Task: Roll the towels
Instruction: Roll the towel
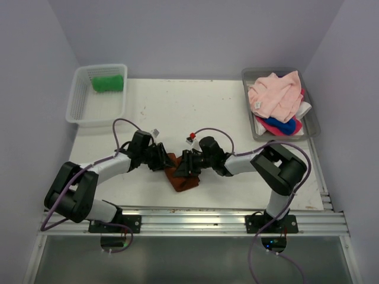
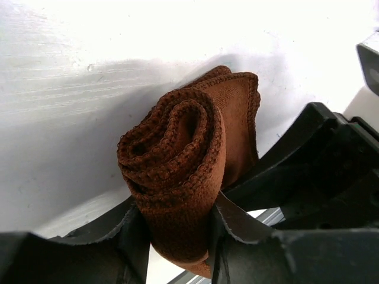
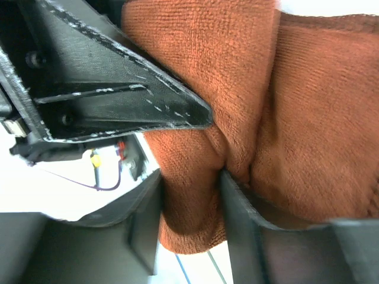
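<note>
A rust brown towel (image 1: 181, 176) lies at the table's near middle, partly rolled, with both grippers on it. In the left wrist view its rolled end (image 2: 172, 154) stands between the fingers of my left gripper (image 2: 177, 236), which is shut on the roll. My right gripper (image 3: 189, 207) is shut on a fold of the same towel (image 3: 296, 118), cloth filling the gap between its fingers. In the top view the left gripper (image 1: 163, 158) and right gripper (image 1: 187, 165) meet tip to tip over the towel. A bright green towel (image 1: 108, 82) lies in the basket. Pink (image 1: 275, 94), blue (image 1: 285, 126), magenta and white towels are piled in the tray.
The white mesh basket (image 1: 83, 109) stands at the far left corner, the grey tray (image 1: 312, 124) at the far right. A finger of the left gripper (image 3: 118, 77) crosses close in front of the right wrist camera. A metal rail (image 1: 189, 220) runs along the near edge.
</note>
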`<control>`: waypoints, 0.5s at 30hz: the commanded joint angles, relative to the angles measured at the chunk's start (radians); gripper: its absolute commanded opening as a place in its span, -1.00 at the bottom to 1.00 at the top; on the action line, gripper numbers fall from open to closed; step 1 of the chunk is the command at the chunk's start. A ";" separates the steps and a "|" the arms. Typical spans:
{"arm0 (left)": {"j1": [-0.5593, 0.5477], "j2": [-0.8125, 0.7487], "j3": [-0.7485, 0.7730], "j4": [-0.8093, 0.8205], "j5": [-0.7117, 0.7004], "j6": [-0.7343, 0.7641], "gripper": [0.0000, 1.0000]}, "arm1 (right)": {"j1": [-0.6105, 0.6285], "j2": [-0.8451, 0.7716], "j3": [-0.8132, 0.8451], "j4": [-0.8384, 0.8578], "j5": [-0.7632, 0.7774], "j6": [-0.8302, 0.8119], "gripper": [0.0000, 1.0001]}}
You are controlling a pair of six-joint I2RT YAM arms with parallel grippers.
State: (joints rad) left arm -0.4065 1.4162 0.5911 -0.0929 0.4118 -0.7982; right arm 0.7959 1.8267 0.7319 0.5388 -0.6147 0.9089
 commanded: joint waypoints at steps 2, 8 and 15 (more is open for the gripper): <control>0.006 -0.042 0.050 -0.060 -0.062 0.005 -0.29 | 0.040 -0.148 0.058 -0.365 0.169 -0.169 0.05; 0.005 -0.068 0.065 -0.125 -0.093 -0.016 -0.33 | 0.204 -0.323 0.219 -0.759 0.652 -0.347 0.33; 0.005 -0.065 0.070 -0.151 -0.103 -0.036 -0.39 | 0.459 -0.235 0.443 -0.999 1.197 -0.432 0.31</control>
State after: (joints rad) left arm -0.4061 1.3727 0.6266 -0.2180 0.3290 -0.8154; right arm 1.1625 1.5398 1.0927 -0.2623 0.2249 0.5598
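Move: The brown towel's rolled end is already between the left fingers; the towel's middle lies about 4 cm back, 5 cm to the right and 1 cm below the left hand. From the right hand, whose fingers still straddle a fold, that middle is about 1 cm back, 3 cm to the right and 2 cm down. The left gripper's tips sit some 3 cm ahead and 2 cm to the left of the right hand, at about its height. Open the right gripper farther to let the towel's fold come free, and lift that hand some 8 cm up off the towel, tipping its fingers about 40 degrees from their leftward lie to point more steeply down and forward. Keep the left fingers closed on the rolled end while easing that hand just over 1 cm to the left. ##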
